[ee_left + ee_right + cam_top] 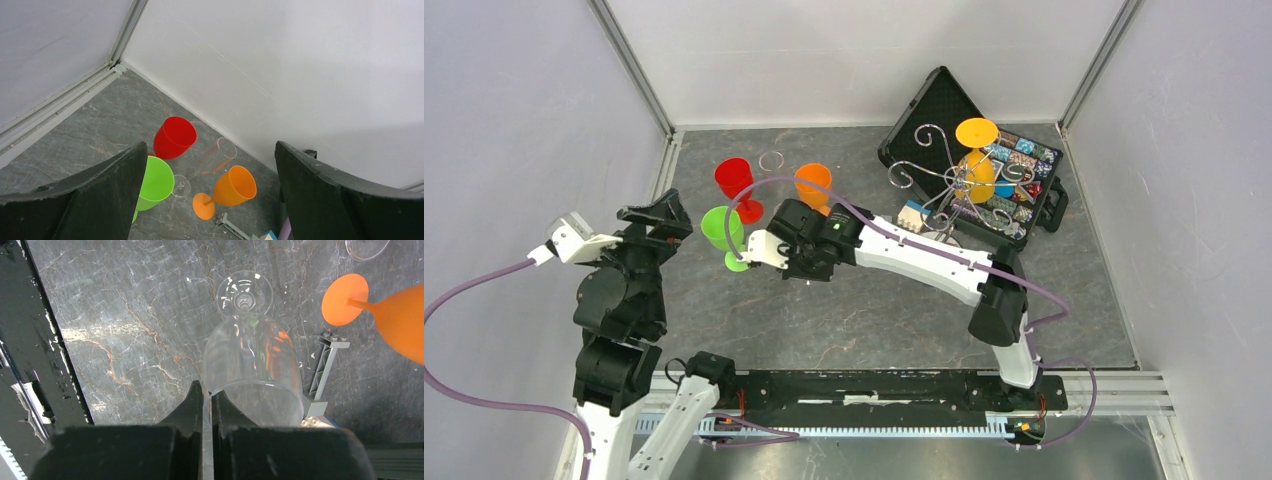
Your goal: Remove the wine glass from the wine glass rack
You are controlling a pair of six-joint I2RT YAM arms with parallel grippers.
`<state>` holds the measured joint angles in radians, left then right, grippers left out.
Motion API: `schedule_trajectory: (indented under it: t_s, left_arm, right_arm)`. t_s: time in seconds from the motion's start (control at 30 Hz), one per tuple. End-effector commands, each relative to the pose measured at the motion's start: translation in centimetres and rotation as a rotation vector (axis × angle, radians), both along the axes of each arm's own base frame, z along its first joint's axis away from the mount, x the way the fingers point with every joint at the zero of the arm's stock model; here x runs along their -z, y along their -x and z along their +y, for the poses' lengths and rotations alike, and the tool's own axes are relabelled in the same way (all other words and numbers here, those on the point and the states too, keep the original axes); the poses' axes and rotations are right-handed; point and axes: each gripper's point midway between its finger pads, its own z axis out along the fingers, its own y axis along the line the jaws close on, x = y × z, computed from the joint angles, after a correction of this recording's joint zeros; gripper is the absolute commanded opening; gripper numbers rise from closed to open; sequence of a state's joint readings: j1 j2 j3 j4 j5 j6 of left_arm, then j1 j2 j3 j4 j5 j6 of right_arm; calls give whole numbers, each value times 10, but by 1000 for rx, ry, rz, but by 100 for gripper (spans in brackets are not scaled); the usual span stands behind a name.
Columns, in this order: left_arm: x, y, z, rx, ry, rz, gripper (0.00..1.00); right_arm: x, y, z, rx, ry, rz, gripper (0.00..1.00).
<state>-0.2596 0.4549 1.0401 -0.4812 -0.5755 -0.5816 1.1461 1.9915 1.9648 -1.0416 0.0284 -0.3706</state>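
Note:
The wine glass rack [934, 178], a silver wire stand with scroll arms, rises at the back right in front of a black case. A yellow wine glass [978, 172] hangs upside down from it. My right gripper [764, 250] is far from the rack, at centre left. In the right wrist view this right gripper [207, 399] is shut on the rim of a clear wine glass [250, 360], whose foot [245, 292] points down at the table. At the far left my left gripper [652, 215] is open and holds nothing; its fingers [102, 195] frame the standing glasses.
Red [734, 180], green [722, 230] and orange [814, 183] glasses and a clear flute [216, 157] stand at the back left, near the right gripper. The black case [944, 105] lies open with small coloured items. A small grey part [325, 362] lies by the orange glass's foot [345, 292].

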Motion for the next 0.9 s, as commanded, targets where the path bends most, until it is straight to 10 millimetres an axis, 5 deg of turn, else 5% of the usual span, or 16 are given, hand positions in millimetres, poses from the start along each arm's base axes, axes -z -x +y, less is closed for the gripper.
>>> schedule_trajectory:
  t_s: [0.0,0.4,0.87]
  left_arm:
    - [-6,-1,5,-31,-24,-18,100]
    - [-2,-9,0,-9,-25,-2,100]
    - [4,-16,-5,6,-23,15,100]
  right_arm:
    - [-18,-8,16,-46,-54,-26,1]
    - [-13,-31,33,-55,-67,-56,8]
    - [-25,-57,49,-24,-140,-143,34]
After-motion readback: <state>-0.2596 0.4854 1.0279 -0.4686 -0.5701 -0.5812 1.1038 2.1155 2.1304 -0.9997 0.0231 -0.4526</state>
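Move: The right hand holds the clear wine glass upright by its rim, the glass's axis about 3 cm ahead. Its landing spot, bare table, is some 6 cm ahead, 2 cm left and 14 cm below. About 6 cm below the hand point are the middles of the standing clear glass (18 cm ahead, 4 left), orange goblet (15 ahead, 3 right) and green goblet (7 ahead, 14 left). From the left hand, the landing spot is some 6 cm ahead, 19 right and 37 below. Forward and to the left, about 5 cm in all, the right hand carries the held clear glass towards the standing clear glass and orange goblet, sinking barely a centimetre to set its foot on the table. Its fingers then open to about a third, one inside the bowl and one outside, while the hand keeps drifting the same way and begins to rise. ##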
